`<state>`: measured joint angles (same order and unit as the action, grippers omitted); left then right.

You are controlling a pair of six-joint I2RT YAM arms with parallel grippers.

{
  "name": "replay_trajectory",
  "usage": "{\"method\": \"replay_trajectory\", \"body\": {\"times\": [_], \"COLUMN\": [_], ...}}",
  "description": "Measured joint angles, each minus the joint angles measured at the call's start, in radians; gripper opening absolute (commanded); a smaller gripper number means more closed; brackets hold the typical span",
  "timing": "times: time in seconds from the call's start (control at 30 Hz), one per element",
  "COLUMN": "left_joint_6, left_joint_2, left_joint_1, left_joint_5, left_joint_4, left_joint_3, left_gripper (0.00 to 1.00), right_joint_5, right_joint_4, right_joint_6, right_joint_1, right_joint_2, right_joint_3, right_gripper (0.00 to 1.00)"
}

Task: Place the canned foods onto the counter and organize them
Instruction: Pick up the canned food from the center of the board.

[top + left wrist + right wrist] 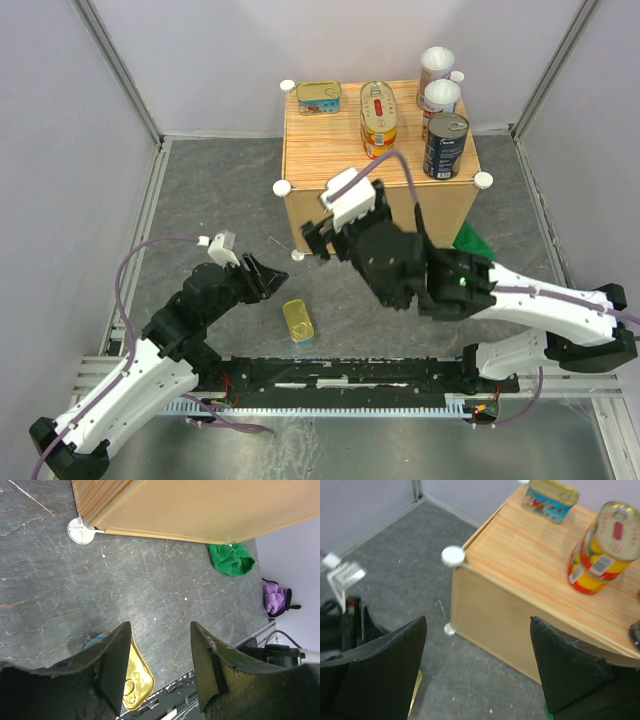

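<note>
One rectangular gold-lidded tin point(297, 322) lies flat on the grey floor in front of the counter point(340, 150). My left gripper point(265, 280) hovers just left of it, open. In the left wrist view the tin point(136, 680) shows partly behind the left finger, inside the gap of the gripper point(160, 625). My right gripper point(318, 245) is open and empty at the counter's front left corner; its wrist view shows that corner and tins on the counter top. On the counter point(520, 565) stand a rectangular tin point(319, 97), stacked oval tins point(378, 118), two white-lidded cylinders point(440, 98) and a dark blue cylinder point(446, 145).
A green cloth point(470, 240) lies on the floor at the counter's front right corner. A purple cloth point(275, 597) sits near the wall. A black rail point(340, 375) runs along the near edge between the arm bases. White knobs point(281, 187) mark the counter's corners.
</note>
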<state>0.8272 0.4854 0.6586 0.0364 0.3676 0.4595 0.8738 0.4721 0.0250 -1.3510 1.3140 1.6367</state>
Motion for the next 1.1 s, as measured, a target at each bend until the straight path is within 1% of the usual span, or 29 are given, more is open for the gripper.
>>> {"method": "replay_trajectory", "body": {"times": [0.1,0.23,0.37,0.5,0.7,0.93,1.1], "left_joint_6": [0.01,0.012,0.011,0.011,0.017,0.055,0.07], "left_joint_2": [-0.017,-0.005,0.042,0.068,0.07,0.051,0.039], "left_joint_1": [0.0,0.0,0.0,0.0,0.0,0.0,0.0], "left_joint_5": [-0.02,-0.063,-0.105,-0.115,-0.092,-0.071,-0.062], "left_joint_4": [0.003,0.006,0.013,0.05,0.091,0.121,0.139], "left_joint_3": [-0.007,-0.013,-0.013,-0.013,-0.013,-0.027,-0.031], "left_gripper": [0.58,0.58,0.59,0.59,0.6,0.6,0.6], "right_joint_5": [0.067,0.108,0.112,0.096,0.043,-0.009,-0.069], "right_joint_4": [0.034,0.098,0.168,0.168,0.092,-0.062,-0.155], "right_joint_6": [0.057,0.182,0.339,0.446,0.528,0.558,0.573], "right_joint_1": [-0.112,-0.209,-0.259,-0.291,-0.305,-0.305,-0.298], "right_joint_2": [-0.003,-0.014,-0.042,-0.08,-0.063,0.064,0.159], "right_joint_3": [-0.068,-0.172,-0.279,-0.402,-0.541,-0.617,-0.638], "right_gripper": [0.91,0.91,0.91,0.91,0.92,0.93,0.93]}}
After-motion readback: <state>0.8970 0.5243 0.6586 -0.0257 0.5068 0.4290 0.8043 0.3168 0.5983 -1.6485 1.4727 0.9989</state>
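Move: The canned food left on the board, a flat gold-topped tin, lies far below the right hand: about 40 cm down, 7 cm back and 10 cm to its left. From the right hand, the left gripper is about 2 cm back, 14 cm left and 27 cm down. The counter's near left foot stands some 19 cm farther out than the tin, in line with it. From the left hand the tin is about 6 cm back, 4 cm right and 13 cm below. Towards the lone tin the right hand swoops down about 30 cm, also drawing back some 12 cm and finally edging left, the wrist tipping its wide-open fingers roughly 20 degrees further down; it ends above and just on the base side of the tin. The left hand sinks about 5 cm and eases back beside it, tipping down, fingers still half open. ##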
